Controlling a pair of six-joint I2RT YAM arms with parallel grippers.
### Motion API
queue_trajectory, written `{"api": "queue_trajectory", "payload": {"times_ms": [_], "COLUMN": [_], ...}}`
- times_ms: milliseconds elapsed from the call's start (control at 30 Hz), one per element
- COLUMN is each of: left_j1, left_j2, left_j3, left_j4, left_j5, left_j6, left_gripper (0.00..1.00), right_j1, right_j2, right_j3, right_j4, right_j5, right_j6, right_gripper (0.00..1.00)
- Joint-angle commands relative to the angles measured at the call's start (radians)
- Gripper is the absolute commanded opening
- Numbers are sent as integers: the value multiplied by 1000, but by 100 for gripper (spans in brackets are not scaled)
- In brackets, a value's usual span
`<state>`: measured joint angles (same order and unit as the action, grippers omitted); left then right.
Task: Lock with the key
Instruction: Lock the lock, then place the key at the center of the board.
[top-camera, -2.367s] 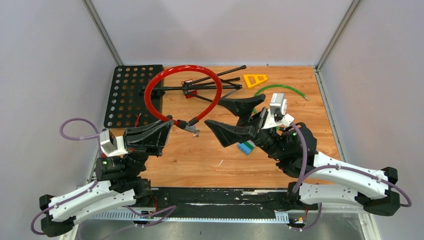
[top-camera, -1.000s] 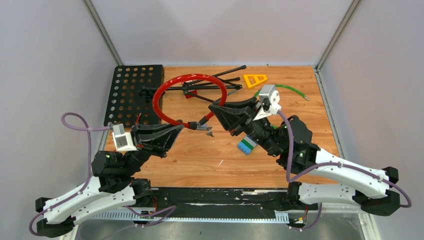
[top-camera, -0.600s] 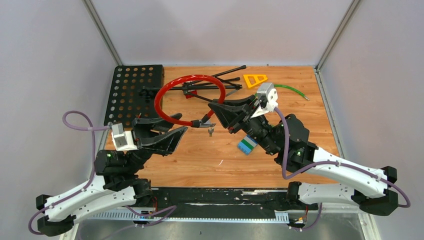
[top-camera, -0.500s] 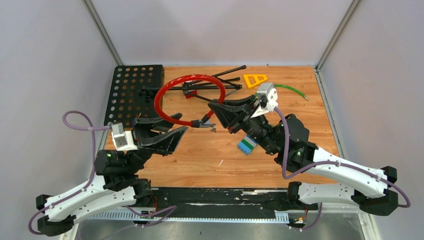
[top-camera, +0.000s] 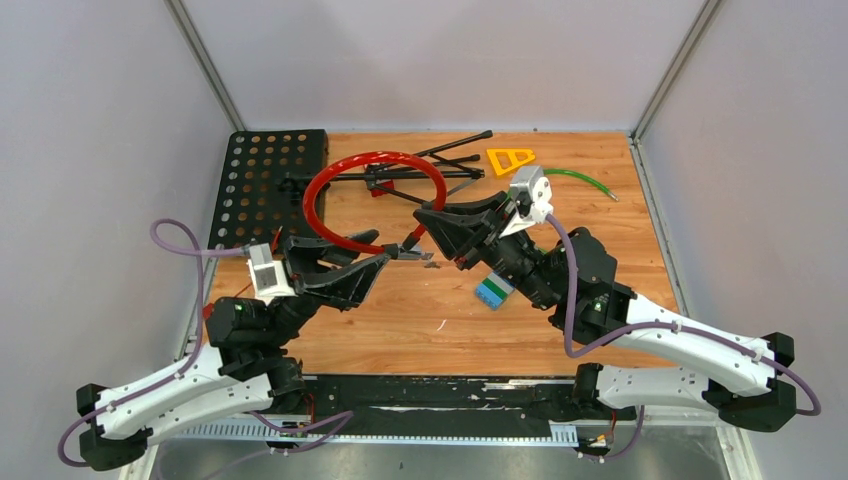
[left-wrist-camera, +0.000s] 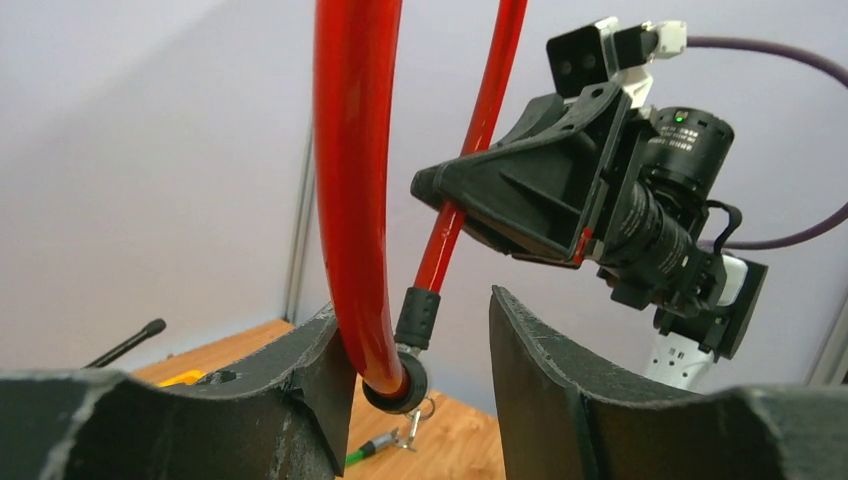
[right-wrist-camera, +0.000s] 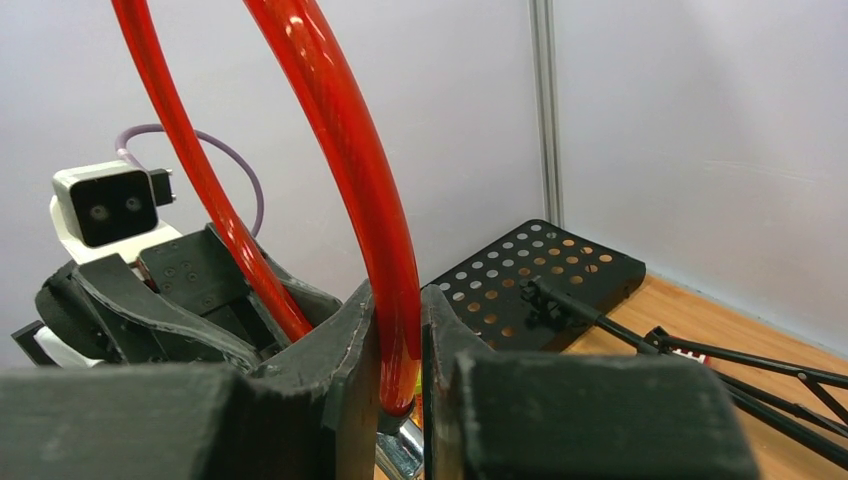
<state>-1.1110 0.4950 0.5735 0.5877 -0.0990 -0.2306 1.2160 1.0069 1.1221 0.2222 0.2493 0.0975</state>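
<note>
The red cable lock (top-camera: 372, 200) hangs as a loop above the table. My right gripper (top-camera: 420, 232) is shut on the cable (right-wrist-camera: 392, 280) just above its end. Its black lock head (left-wrist-camera: 396, 386) sits between the fingers of my open left gripper (top-camera: 378, 250), with the cable resting against the left finger (left-wrist-camera: 318, 380) and a gap to the other finger. The key (left-wrist-camera: 405, 436) dangles on a small ring under the lock head and shows as a metal glint (top-camera: 421, 256) from above. Whether the key sits in the keyhole is hidden.
A black perforated plate (top-camera: 262, 185) lies at the back left, with a black folding stand (top-camera: 425, 168) beside it under the loop. A yellow triangle (top-camera: 510, 159) and a green cable (top-camera: 582, 180) lie at the back right. A blue-green block (top-camera: 492, 291) sits under my right arm.
My left gripper opened from shut and moved right, so its fingers now stand around the lock head. The right gripper closed on the cable and barely moved.
</note>
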Motion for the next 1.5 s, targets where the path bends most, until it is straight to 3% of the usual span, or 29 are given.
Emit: {"api": "queue_trajectory", "payload": {"times_ms": [0, 200, 333, 467, 533, 633, 767, 900, 1067, 1467], "left_j1": [-2, -1, -1, -1, -2, -1, -1, -1, -1, -1], "left_j2": [13, 17, 21, 22, 23, 22, 8, -11, -24, -15], "left_j3": [-18, -37, -41, -40, -37, -43, -73, -70, -33, 10], "left_j4": [31, 46, 66, 84, 87, 120, 224, 282, 289, 262], "left_j5": [-21, -31, -39, -41, -37, -24, -48, -32, 47, 90], "left_j6": [-23, -37, -48, -52, -50, -47, -67, -67, -65, -80], "left_gripper": [55, 46, 25, 14, 0, 0, 0, 0, 0, 0], "right_j1": [-3, -4, -4, -4, -4, -3, -3, -4, -4, -3], "right_j2": [-34, -40, -45, -46, -43, -36, -41, -76, -135, -159], "right_j3": [53, 54, 46, 40, 43, 45, 14, -48, -94, -98], "right_j4": [83, 83, 75, 63, 51, 32, 4, -24, -85, -171], "right_j5": [-20, -28, -27, -23, -29, -50, -58, -172, -319, -424], "right_j6": [33, 31, 24, 15, 11, -7, -49, -144, -225, -456], "right_gripper": [0, 0, 0, 0, 0, 7, 38, 56, 60, 55]}}
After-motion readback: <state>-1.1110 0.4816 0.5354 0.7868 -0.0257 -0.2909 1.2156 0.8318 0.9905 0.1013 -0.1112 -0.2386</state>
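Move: The open left fingers already straddle the hose end. The lock's middle is about 3 cm right, 1 cm ahead and 2 cm below them, and the hose plug is about 4 cm right, 1 cm ahead and 1 cm up. The closed right fingers still grip the red hose; from them the key hangs about 6 cm back, level sideways and 6 cm down, with the lock some 3 cm left, 3 cm back and 5 cm down. Lower the left gripper about 2 cm over the lock's hose-side end and close to pinch it while the right keeps hold of the hose. Then open the right fingers, let go, and draw that hand back and down towards the key, swinging its fingers counter-clockwise and rolling, some 30 degrees in all. Meanwhile lift the held lock with the left, carrying it back and a little left. ##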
